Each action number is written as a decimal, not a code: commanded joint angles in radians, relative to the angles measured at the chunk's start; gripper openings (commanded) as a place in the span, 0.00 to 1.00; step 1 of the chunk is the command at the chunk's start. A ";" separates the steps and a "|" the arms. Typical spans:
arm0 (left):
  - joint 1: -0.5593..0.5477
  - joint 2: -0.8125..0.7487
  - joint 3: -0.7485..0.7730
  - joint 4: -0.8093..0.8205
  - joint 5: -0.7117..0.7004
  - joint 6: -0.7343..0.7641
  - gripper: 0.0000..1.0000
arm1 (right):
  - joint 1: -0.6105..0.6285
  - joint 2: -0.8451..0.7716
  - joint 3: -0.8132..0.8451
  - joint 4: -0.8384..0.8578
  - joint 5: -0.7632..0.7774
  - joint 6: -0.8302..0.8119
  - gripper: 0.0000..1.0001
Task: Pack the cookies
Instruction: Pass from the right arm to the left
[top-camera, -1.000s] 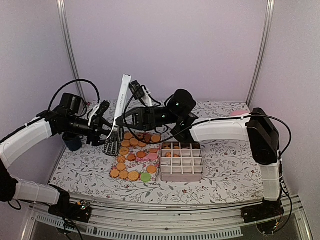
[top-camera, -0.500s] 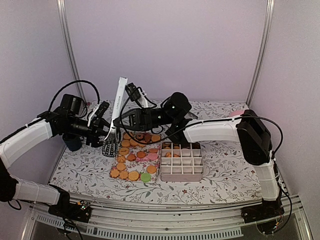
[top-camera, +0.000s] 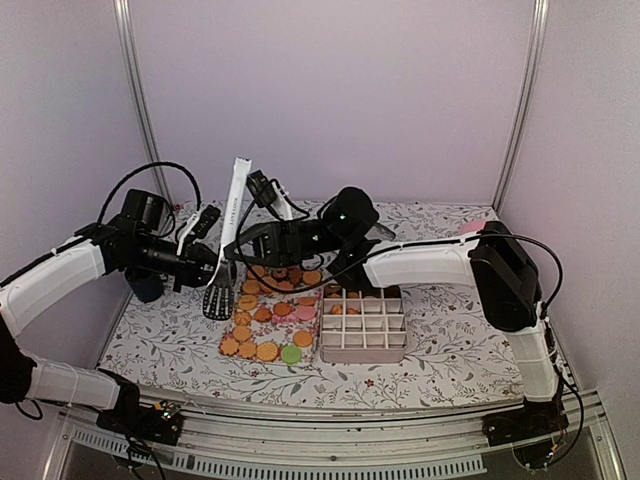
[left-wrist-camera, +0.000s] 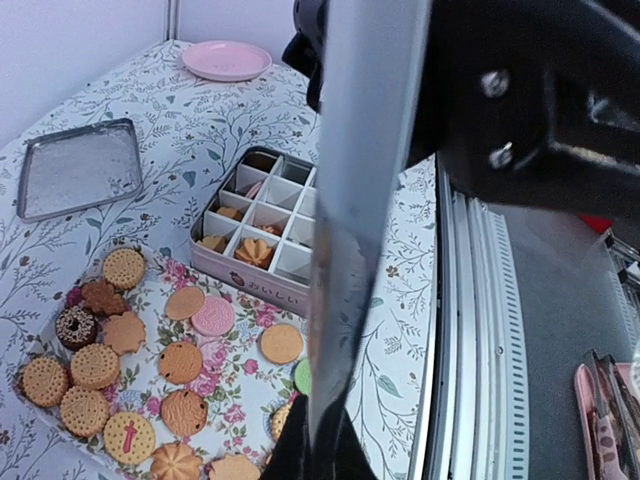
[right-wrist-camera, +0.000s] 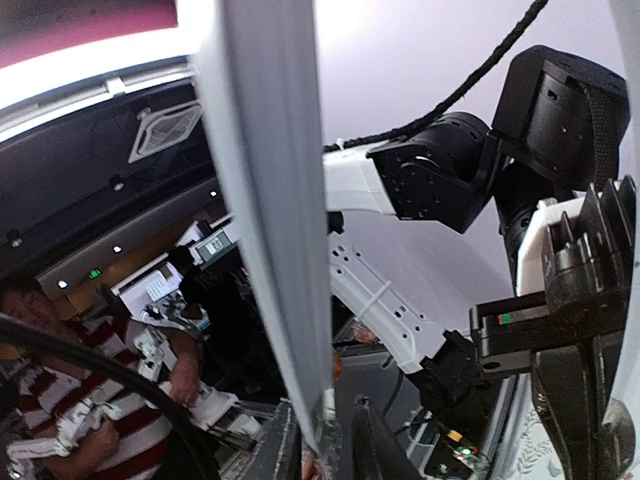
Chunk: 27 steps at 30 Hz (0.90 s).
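Observation:
The cookies (top-camera: 268, 322) lie spread on a floral sheet left of a partitioned tin box (top-camera: 362, 354); in the left wrist view the cookies (left-wrist-camera: 180, 362) are mostly golden, with one pink and one dark. A few sit in the box (left-wrist-camera: 250, 285). A white-handled spatula (top-camera: 232, 205) with a black slotted head stands steeply above the sheet. My left gripper (top-camera: 216, 268) is shut on its lower handle (left-wrist-camera: 360, 200). My right gripper (top-camera: 234, 244) sits just above on the same handle (right-wrist-camera: 270, 200), with its jaws slightly parted and a gap beside one finger.
A flat tin lid (left-wrist-camera: 78, 168) lies beyond the box, and a pink plate (left-wrist-camera: 226, 60) sits at the far right corner. A dark blue cup (top-camera: 145, 285) stands under the left arm. Both arms cross over the sheet's left half.
My left gripper has shut on the spatula handle. My right gripper's jaws have loosened from it. The spatula has shifted a little left and its head has dropped lower.

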<state>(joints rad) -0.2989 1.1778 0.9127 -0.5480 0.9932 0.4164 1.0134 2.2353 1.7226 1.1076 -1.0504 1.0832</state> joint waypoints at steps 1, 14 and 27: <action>-0.003 -0.018 0.038 -0.059 -0.020 0.087 0.00 | -0.007 -0.071 -0.061 -0.104 0.017 -0.131 0.31; -0.020 -0.021 0.093 -0.194 -0.102 0.243 0.00 | -0.099 -0.346 -0.231 -0.630 0.185 -0.649 0.99; -0.062 0.002 0.079 -0.214 -0.149 0.263 0.00 | -0.072 -0.303 -0.063 -0.738 0.135 -0.780 0.94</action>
<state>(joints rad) -0.3397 1.1687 0.9905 -0.7475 0.8436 0.6624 0.9207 1.9129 1.5871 0.4328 -0.9009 0.3721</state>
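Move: The tongs are upright in both grips: their middle sits about 3 cm below the right hand and 1 cm ahead, and about 7 cm above the left hand, some 3 cm back and 2 cm to its right. From the left hand, the cookie mat's middle lies roughly 10 cm ahead, 3 cm right and 22 cm down; the compartment box is about 5 cm ahead, 24 cm right and 20 cm down. The tongs' handle is released by the right fingers, which spread from barely parted to wide as that hand dips about 4 cm, swings forward and to the right, then rises clear, turning some 30 degrees, partly clockwise. The left fingers stay shut around the tongs almost in place, the left wrist tilting the handle rightward and back by 10 to 15 degrees. ##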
